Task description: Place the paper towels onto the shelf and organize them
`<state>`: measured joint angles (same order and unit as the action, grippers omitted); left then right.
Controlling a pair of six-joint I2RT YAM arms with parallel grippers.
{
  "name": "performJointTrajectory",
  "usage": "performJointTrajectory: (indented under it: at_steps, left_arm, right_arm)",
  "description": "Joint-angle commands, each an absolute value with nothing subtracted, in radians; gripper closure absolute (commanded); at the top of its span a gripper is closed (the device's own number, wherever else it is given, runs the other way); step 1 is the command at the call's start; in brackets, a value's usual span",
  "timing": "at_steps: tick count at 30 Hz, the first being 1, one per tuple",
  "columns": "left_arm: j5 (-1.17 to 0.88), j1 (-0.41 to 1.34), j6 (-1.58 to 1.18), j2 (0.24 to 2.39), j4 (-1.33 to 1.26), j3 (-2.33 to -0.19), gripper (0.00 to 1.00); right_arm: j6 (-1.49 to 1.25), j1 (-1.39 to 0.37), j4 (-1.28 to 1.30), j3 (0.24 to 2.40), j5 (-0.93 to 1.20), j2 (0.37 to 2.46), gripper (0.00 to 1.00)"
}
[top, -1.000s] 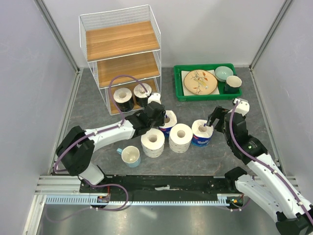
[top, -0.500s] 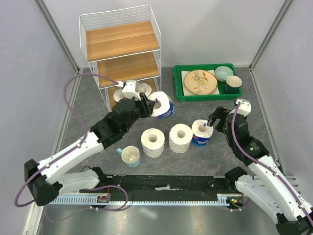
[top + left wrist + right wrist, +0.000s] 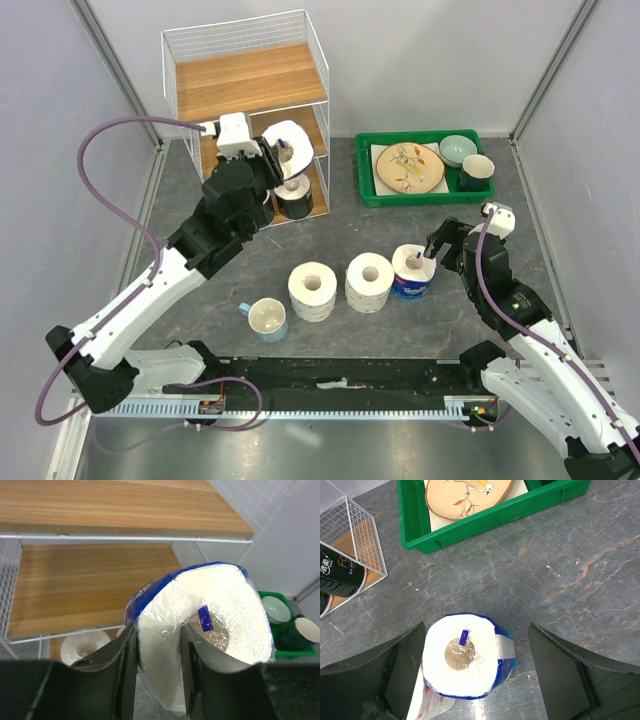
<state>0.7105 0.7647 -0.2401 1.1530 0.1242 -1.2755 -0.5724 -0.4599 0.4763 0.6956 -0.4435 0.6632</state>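
My left gripper (image 3: 270,160) (image 3: 157,672) is shut on the wall of a blue-wrapped paper towel roll (image 3: 289,143) (image 3: 220,610), one finger inside its core. It holds the roll in the air in front of the shelf (image 3: 250,80) (image 3: 90,585), at the middle board's height. Two dark-wrapped rolls (image 3: 294,196) stand on the bottom tier. Two large white rolls (image 3: 312,290) (image 3: 369,282) stand on the table. My right gripper (image 3: 430,257) (image 3: 482,677) is open, its fingers above and to the right of a second blue-wrapped roll (image 3: 411,271) (image 3: 465,662) without touching it.
A green tray (image 3: 366,193) (image 3: 470,522) with a plate, bowl and cup sits right of the shelf. A pale cup with a blue handle (image 3: 267,318) stands near the front, left of the large rolls. Side walls close in the table.
The left arm has lifted the blue-wrapped roll off the table and carried it up and back to the shelf front. The right arm has not moved.
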Motion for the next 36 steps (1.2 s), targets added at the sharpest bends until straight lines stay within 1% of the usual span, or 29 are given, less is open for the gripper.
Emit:
performJointTrajectory:
  at_steps: [1, 11, 24, 36]
  left_arm:
    - [0.721, 0.71, -0.173, 1.228, 0.046, -1.358, 0.59]
    - [0.65, 0.649, -0.183, 1.384, 0.026, -1.454, 0.59]
    - [0.62, 0.588, -0.161, 1.456, 0.017, -1.531, 0.59]
    - [0.606, 0.577, -0.153, 1.519, 0.018, -1.575, 0.59]
  right_arm:
    - [-0.575, -0.457, 0.477, 0.721, -0.453, 0.655, 0.09]
    - [-0.569, -0.456, 0.474, 0.709, -0.472, 0.67, 0.09]
    - [-0.568, -0.456, 0.453, 0.692, -0.471, 0.686, 0.08]
    - [-0.566, -0.457, 0.436, 0.692, -0.465, 0.704, 0.09]
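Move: The left hand already holds the blue-wrapped paper towel by its side wall in front of the rack; the middle shelf's centre lies about 12 cm ahead, 3 cm left and 8 cm below. The top shelf is some 14 cm ahead, 3 cm left and 12 cm above. A black roll on the bottom shelf stands 8 cm ahead, 1 cm right and about 32 cm below. From the right hand, the middle shelf is roughly 18 cm ahead, 36 cm left, 11 cm up. Left hand, keeping its grip, carries the paper towel about 10 cm forward, dipping slightly, in over the middle shelf. ##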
